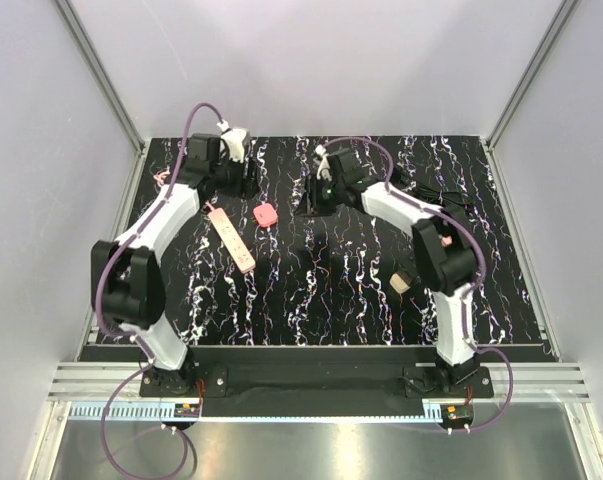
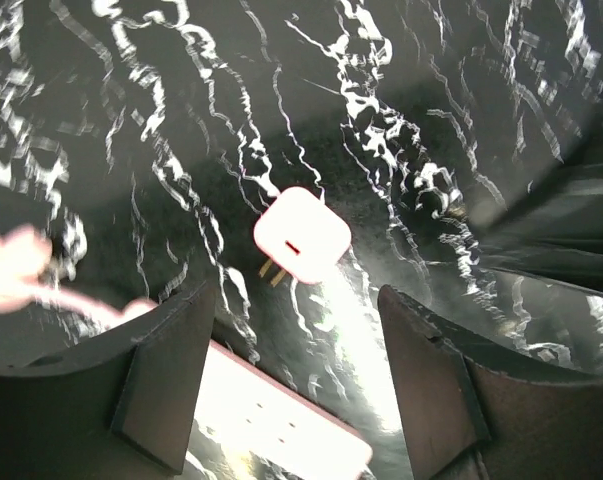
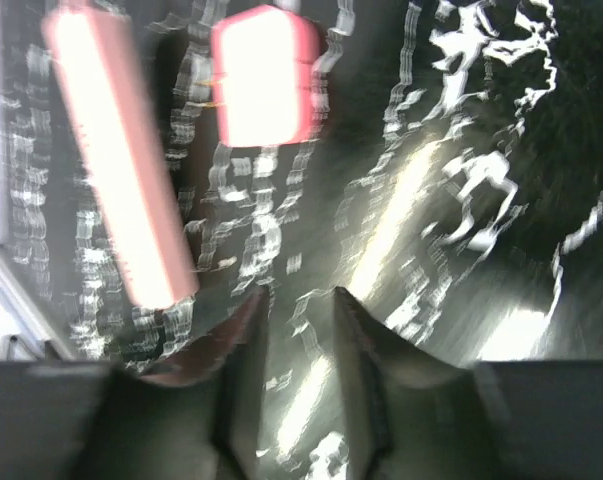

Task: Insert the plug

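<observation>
The plug [image 1: 266,214] is a small pinkish-red rounded piece lying loose on the black marbled mat, held by neither gripper. In the left wrist view the plug [image 2: 301,236] lies ahead of the fingers, its metal prongs pointing to the lower left. The beige strip [image 1: 231,238] lies just left of it, and one end of the strip [image 2: 271,420] shows below my open left gripper [image 2: 296,385]. My left gripper [image 1: 241,183] hovers behind the plug. My right gripper [image 3: 299,305] has a narrow gap with nothing in it, with the plug [image 3: 264,88] and strip [image 3: 116,150] beyond.
A small tan cube [image 1: 402,282] sits on the mat near the right arm. A pink blurred shape [image 2: 16,272] shows at the left of the left wrist view. Metal frame rails [image 1: 109,95] and grey walls bound the mat at the back and sides.
</observation>
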`<state>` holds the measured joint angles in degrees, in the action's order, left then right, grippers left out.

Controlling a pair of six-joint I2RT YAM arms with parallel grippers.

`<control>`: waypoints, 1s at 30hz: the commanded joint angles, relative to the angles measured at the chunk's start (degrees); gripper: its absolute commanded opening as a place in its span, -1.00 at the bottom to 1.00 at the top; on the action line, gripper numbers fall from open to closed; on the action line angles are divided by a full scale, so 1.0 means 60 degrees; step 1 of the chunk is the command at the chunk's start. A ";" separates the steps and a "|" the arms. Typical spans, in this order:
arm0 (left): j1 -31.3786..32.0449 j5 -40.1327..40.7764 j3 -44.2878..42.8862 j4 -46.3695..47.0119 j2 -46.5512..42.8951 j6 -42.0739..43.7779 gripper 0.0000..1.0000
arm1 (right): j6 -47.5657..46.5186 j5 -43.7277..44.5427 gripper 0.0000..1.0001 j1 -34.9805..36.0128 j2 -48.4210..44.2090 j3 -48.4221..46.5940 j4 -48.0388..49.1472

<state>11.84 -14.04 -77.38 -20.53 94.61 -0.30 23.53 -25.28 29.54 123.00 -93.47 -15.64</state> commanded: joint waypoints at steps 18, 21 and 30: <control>0.0327 -0.2373 -0.4943 -0.2758 0.5134 0.4649 0.68 | 0.0591 0.0638 0.35 -0.0001 -0.5586 0.4239 0.1083; 0.0342 -0.2522 -0.5382 -0.3226 0.5574 0.4954 0.73 | 0.0517 0.0814 0.43 -0.0001 -0.6129 0.4445 0.1068; 0.0795 -0.1061 -0.5106 -0.3477 0.5399 0.6245 0.86 | 0.0458 0.1209 0.66 -0.0001 -0.7096 0.4914 0.0937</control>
<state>14.72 -24.16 -106.89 -41.01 128.77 32.64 26.81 -20.34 29.52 82.56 -64.95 -11.38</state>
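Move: The pink plug lies about 16 cm below the left hand, some 4 cm ahead and 5 cm to its right. The white power strip is some 7 cm to the left of the plug and 7 cm nearer the base; the strip's coiled pink cord is about 12 cm ahead and 14 cm left of the left hand. From the right hand the plug is some 10 cm left, 4 cm ahead and 6 cm down. Down to the pink plug comes the left hand, sinking about 13 cm with a smaller drift forward and right, while it turns some 30 degrees clockwise and opens wider to straddle the plug from above, not yet closing. The right hand, already off the plug, opens and withdraws up, back and to the right. ##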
